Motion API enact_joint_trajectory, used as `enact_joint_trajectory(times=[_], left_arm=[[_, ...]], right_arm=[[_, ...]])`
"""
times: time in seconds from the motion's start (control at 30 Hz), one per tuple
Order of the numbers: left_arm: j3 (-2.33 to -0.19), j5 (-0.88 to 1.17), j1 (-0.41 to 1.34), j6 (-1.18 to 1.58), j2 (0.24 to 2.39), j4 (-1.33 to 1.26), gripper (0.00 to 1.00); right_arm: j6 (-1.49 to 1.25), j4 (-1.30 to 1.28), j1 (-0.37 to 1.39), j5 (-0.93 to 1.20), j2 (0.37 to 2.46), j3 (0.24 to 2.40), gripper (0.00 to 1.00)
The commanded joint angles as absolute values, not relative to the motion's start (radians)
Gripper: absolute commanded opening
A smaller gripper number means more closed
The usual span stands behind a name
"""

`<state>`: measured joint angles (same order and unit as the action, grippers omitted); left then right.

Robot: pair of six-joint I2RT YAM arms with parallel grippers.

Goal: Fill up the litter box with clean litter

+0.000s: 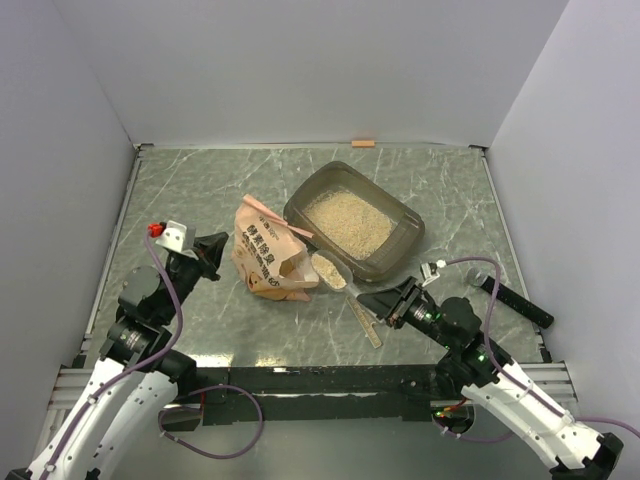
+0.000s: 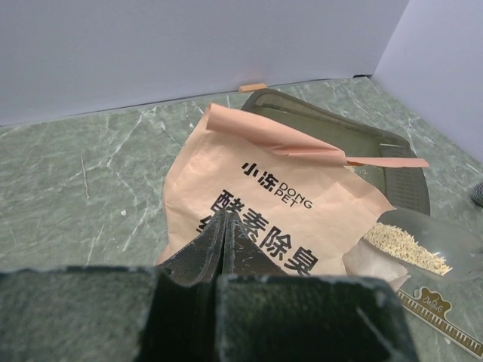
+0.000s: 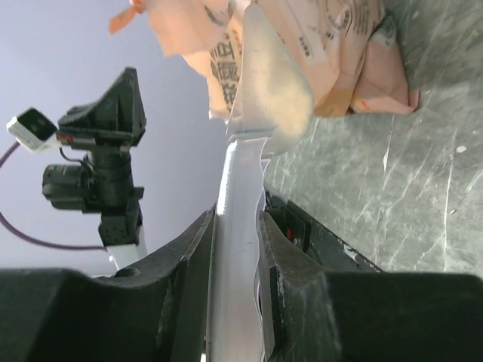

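Observation:
The litter box [image 1: 404, 252] stands mid-table with clean litter [image 1: 348, 221] spread over its floor. To its left lies the orange bag [image 1: 266, 256], its open mouth toward the box. My right gripper [image 1: 386, 303] is shut on the handle of a clear scoop [image 1: 330, 270], which carries some litter and hovers between bag and box. The right wrist view shows the scoop handle [image 3: 238, 188] pinched between the fingers. My left gripper [image 1: 214, 251] is shut and empty, just left of the bag [image 2: 279, 181]. In the left wrist view the loaded scoop [image 2: 423, 243] sits beside the box [image 2: 392, 154].
A ruler-like strip [image 1: 366, 323] lies on the table below the scoop. A black bar [image 1: 520, 300] rests near the right edge. A small tan strip [image 1: 363, 143] sits at the back wall. White walls enclose the table on three sides.

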<state>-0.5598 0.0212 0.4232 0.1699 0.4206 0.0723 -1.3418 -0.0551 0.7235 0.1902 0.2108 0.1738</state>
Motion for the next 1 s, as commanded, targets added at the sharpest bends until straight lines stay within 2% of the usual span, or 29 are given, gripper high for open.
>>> enact_joint_trajectory(times=[0.0,0.43,0.63,0.77,0.97], left_arm=[[-0.569,0.003,0.426,0.173,0.423,0.049,0.01],[-0.572,0.034,0.426,0.184,0.417,0.046,0.01],[-0.572,0.040,0.426,0.186,0.408,0.044,0.01],[-0.571,0.037,0.426,0.187,0.402,0.041,0.01],[-0.574,0.045,0.426,0.192,0.397,0.044,0.01]], right_arm=[[-1.361,-0.058,0.719,0.126,0.224,0.258,0.00],[-1.391,0.098,0.719,-0.150,0.333,0.284,0.00],[-1.368,0.144,0.718,-0.290,0.498,0.321,0.00],[-1.284,0.066,0.715,-0.365,0.626,0.406,0.00],[-1.083,-0.153,0.715,-0.429,0.850,0.658,0.00]])
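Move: The litter box is the goal for the loaded scoop in the right gripper: its middle lies about 21 cm ahead, 2 cm left and some 13 cm below that hand. The litter bag stands roughly 20 cm left and 9 cm ahead; a small flat ruler lies on the table nearly beneath, 3 cm back and 1 cm right. From the left gripper the box is about 12 cm ahead, 26 cm right and 21 cm below. Keep hold of the scoop's handle and carry its load forward about 12 cm with the right gripper, drifting slightly right, away from the bag and in over the near part of the litter box. Rise a little, sink back, then lift slightly again, swinging the wrist some 30 degrees clockwise; late on, begin rolling it left side down. ##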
